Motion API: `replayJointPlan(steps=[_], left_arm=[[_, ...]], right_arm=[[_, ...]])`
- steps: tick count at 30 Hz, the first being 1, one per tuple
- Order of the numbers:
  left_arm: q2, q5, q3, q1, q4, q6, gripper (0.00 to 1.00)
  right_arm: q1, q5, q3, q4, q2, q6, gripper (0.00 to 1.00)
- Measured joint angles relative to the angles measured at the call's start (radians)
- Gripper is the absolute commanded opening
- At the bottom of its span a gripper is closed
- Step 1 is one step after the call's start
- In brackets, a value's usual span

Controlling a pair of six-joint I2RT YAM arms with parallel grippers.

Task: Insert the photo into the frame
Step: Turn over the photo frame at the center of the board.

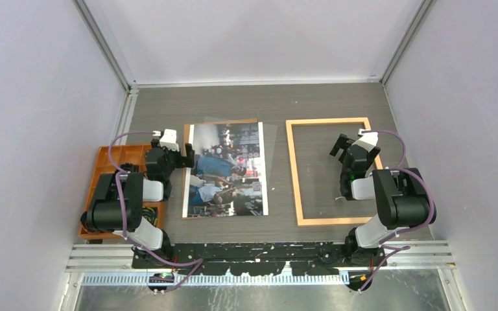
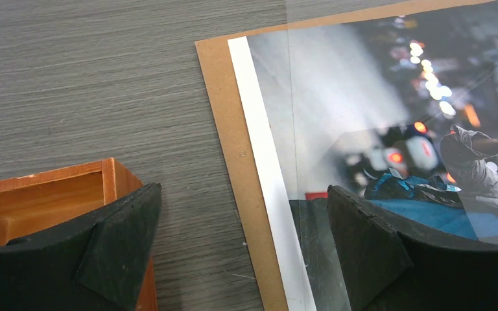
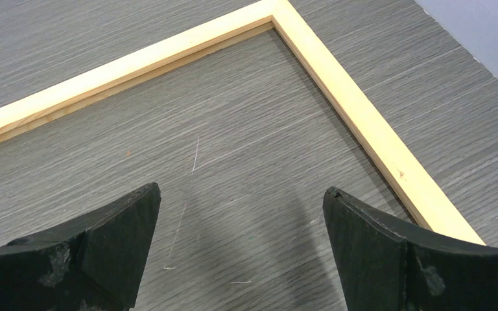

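The photo [image 1: 227, 170] lies face up at mid-table on a brown backing board [image 1: 224, 122], with a clear sheet [image 1: 271, 139] over it. In the left wrist view the photo [image 2: 389, 110] shows its white border beside the board's edge [image 2: 224, 110]. The light-orange wooden frame [image 1: 294, 175] lies flat to the right, empty inside; its far right corner [image 3: 279, 13] shows in the right wrist view. My left gripper [image 1: 189, 157] [image 2: 243, 223] is open over the photo's left edge. My right gripper [image 1: 338, 148] [image 3: 241, 223] is open and empty above the frame's inside.
An orange compartment tray [image 1: 104, 170] stands at the left, under the left arm; its corner [image 2: 107, 172] is beside my left finger. Grey walls close the table on three sides. The arm bases and a metal rail [image 1: 259, 254] run along the near edge.
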Motion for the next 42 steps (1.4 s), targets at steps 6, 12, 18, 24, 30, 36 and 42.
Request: replayJointPlan(steps=[6,12,18,24,30,36,42], left_arm=[[0.0,0.0,0.0,0.0,0.0,0.0,1.0],[-0.001,0.007,0.001,0.006,-0.008,-0.003,1.0],[-0.062,0.025,0.192,0.043,-0.35,-0.029,1.0],[-0.085,0.068,0.566,0.058,-0.773,-0.026,1.0],[-0.094,0.144,0.758,0.06,-1.068,-0.031,1.0],[-0.043,0.17,0.864,0.06,-1.257,-0.03,1.0],[0.014,0.179,0.902,0.06,-1.376,-0.026,1.0]], right_arm=[[0.0,0.0,0.0,0.0,0.0,0.0,1.0],[0.0,0.006,0.005,-0.029,-0.006,0.0,1.0],[0.003,0.021,0.303,-0.555,-0.09,0.063,1.0],[-0.025,-0.014,0.631,-0.954,-0.13,0.358,1.0],[-0.123,-0.272,0.748,-1.146,-0.109,0.561,1.0],[0.095,-0.253,0.851,-1.32,-0.022,0.525,1.0],[0.393,-0.183,0.933,-1.408,0.039,0.446,1.0]])
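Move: The photo on its backing board has its middle about 20 cm to the left hand's right and 10 cm back; the wooden tray is roughly 16 cm to this hand's left and 20 cm back. From the right hand the photo lies some 50 cm left and 10 cm back, with the empty wooden frame between, its middle about 10 cm left and 11 cm back. All lie some 8 cm below the hands. Both open hands rise about 10 cm, the right then sweeping some 20 cm left over the frame towards the photo. ##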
